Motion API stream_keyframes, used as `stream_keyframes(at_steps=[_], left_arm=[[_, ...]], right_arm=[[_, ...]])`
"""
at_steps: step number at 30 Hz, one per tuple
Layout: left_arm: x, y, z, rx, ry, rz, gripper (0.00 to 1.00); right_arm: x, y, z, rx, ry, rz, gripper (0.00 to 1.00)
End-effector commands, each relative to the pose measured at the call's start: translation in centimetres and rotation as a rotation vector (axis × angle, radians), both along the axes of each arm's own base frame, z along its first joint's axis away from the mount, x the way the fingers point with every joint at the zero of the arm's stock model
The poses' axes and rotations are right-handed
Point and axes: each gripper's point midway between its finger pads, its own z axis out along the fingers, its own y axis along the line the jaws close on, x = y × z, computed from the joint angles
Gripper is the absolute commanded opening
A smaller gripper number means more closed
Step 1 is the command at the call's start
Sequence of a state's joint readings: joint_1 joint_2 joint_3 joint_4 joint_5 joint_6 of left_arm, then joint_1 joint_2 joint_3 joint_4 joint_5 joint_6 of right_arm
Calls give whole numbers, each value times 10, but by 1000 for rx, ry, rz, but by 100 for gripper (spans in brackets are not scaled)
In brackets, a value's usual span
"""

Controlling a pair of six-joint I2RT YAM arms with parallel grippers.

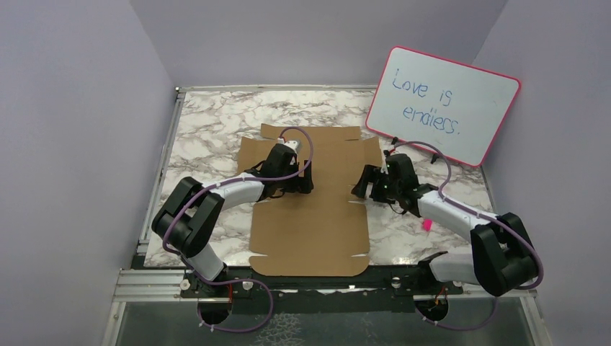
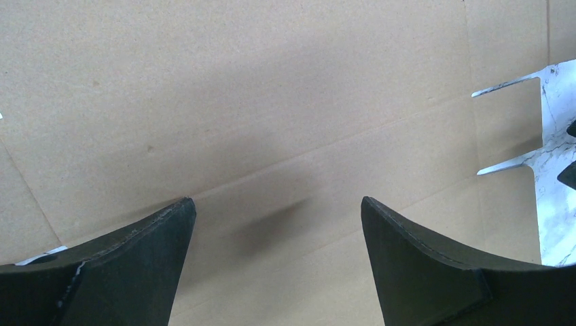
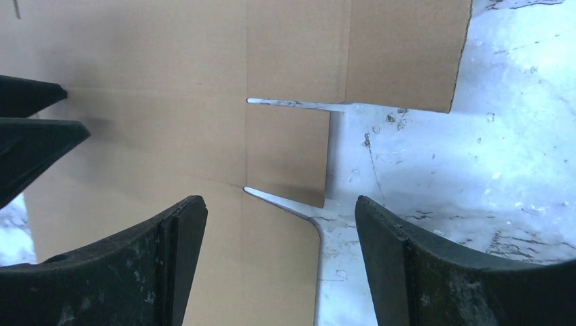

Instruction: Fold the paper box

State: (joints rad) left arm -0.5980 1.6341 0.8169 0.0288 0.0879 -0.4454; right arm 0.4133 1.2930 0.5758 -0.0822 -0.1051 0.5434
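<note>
The paper box is a flat brown die-cut sheet lying on the marble table, flaps and slits along its edges. My left gripper hovers over its upper middle, open, with only bare cardboard between the fingers. My right gripper stands open over the sheet's right edge. In the right wrist view one finger is above the cardboard and the other over the table, with a small side tab between two slits just ahead. Nothing is held.
A pink-rimmed whiteboard with blue writing leans at the back right. A small pink object lies on the marble table beside the right arm. Grey walls enclose the table on three sides.
</note>
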Motion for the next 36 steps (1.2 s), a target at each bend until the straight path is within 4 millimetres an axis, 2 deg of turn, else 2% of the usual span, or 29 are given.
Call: stream_keyframes(at_steps=[1,12,17,24,31,36], left_arm=[[-43,3,-36,18,180,-49,93],[-43,2,-35,14,180,-52,93],[-42,1,-33,12,174,-53,93],[-43,3,-33,17,176,-48,93],[-43,4,-33,21,174,-44,93],[-42,3,-34,20,174,-45,93]], right_arm=[[10,11,10,150,-37,24,85],[4,10,-10,317,64,38,82],[-3,19,-15,387,111,75,75],[0,24,6,398,48,147,66],[8,25,41,376,-48,208,62],[8,31,46,405,-61,241,61]])
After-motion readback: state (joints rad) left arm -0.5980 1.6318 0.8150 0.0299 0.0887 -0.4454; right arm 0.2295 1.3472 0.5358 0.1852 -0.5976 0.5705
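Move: Right of its middle, the flat box blank has a small side tab between two slits. Its middle is about 3 cm to the left of the right hand's point, level with it in reach and 2 cm below. The large upper side flap lies some 10 cm farther out than that hand and 2 cm right; the near panel's middle is about 9 cm back and 15 cm left. From the left hand the tab lies some 14 cm to the right, level in reach, 2 cm lower. One fingertip of the left hand keeps the blank held down, that hand not moving at all, while the right works at the small side tab. It rolls about 20 degrees with its left side rising and dips 1 cm, then edges some 2 cm left in over the tab as the fingers close partway, and last climbs about 4 cm, turning slightly counter-clockwise, with nothing gripped. ##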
